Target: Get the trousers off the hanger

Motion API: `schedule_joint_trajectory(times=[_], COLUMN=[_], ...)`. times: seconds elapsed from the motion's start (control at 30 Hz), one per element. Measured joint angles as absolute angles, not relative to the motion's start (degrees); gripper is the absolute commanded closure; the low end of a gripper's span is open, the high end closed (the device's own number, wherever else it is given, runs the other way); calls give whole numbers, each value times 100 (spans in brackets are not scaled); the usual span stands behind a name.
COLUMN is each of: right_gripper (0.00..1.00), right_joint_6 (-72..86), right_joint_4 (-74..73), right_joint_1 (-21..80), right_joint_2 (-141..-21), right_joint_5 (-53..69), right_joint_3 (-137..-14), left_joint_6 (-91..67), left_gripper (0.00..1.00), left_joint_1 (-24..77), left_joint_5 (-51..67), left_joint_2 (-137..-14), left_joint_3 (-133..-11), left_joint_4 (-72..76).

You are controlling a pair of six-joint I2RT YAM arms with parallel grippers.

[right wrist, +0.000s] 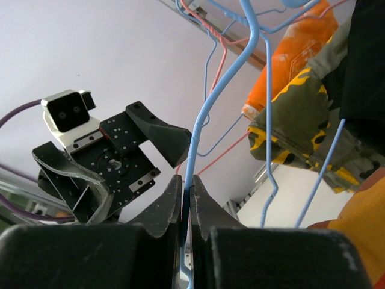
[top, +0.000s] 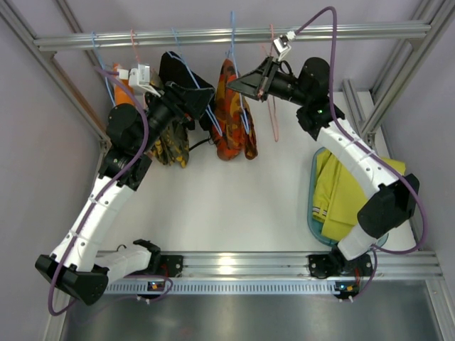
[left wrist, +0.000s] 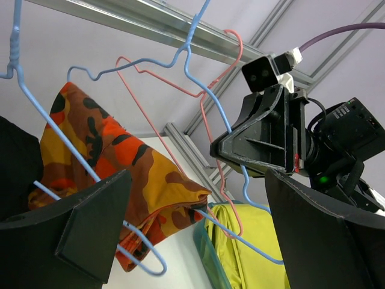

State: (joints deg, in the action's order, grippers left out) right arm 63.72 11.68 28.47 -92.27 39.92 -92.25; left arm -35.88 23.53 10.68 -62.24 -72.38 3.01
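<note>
Orange camouflage trousers (top: 231, 124) (left wrist: 114, 162) hang folded over the bottom bar of a blue hanger (top: 232, 32) (left wrist: 210, 96) (right wrist: 207, 102) on the top rail (top: 320, 32). My right gripper (top: 238, 84) (right wrist: 187, 189) is shut on that hanger's wire partway down the side, to the right of the trousers. From the left, my left gripper (top: 202, 106) (left wrist: 198, 180) faces the trousers, wide open and holding nothing. The trousers' folded edge and the hanger bar show between its fingers (left wrist: 78, 229).
An empty pink hanger (top: 274, 106) (left wrist: 207, 120) hangs just right of the blue one. Dark camouflage trousers (top: 170, 145), a black garment (top: 181, 71) and an orange one (top: 122, 92) hang at the left. A teal basket (top: 313, 213) at the right holds yellow cloth (top: 341, 192).
</note>
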Motion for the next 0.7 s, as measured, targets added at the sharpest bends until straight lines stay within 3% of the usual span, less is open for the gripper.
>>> schedule_joint_trajectory(times=[0.37,0.7], right_gripper=[100,100], right_joint_6=[5787,5505], right_joint_4=[1236,1229], right_joint_1=[2847,2849], right_joint_2=[-8715,-7234], right_joint_5=[3885,4139], right_joint_3=[-8910,-7524], left_joint_6=[-3594,-4372], left_gripper=[3,5], left_joint_1=[2346,2349], left_joint_5=[1201,2154], left_joint_2=[-6224,-6434], left_joint_3=[-7238,-7231], left_joint_4=[320,965])
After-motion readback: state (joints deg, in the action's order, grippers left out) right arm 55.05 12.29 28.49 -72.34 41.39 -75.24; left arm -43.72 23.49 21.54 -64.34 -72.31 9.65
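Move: My right fingers are shut on the near side wire of the blue hanger carrying the orange camouflage trousers, which hang about 8 cm ahead and 12 cm below. The open space I take it to lies some 10 cm back and 6 cm right, level in height. The rail is roughly 10 cm ahead and 10 cm up; the black trousers are about 12 cm left, 9 cm ahead and 8 cm lower. From my left hand, the camouflage trousers are about 11 cm ahead, 8 cm right and 8 cm down. Keeping my right-hand pinch on the hanger wire, I ease it up a centimetre or so to carry the hook over the rail, then draw it back about 8 cm and 4 or 5 cm to the right, away from the rail, rolling the hand some 10 degrees so its far side rises. Late on, my open left hand shifts about 3 cm right and a little back, turning clockwise. ##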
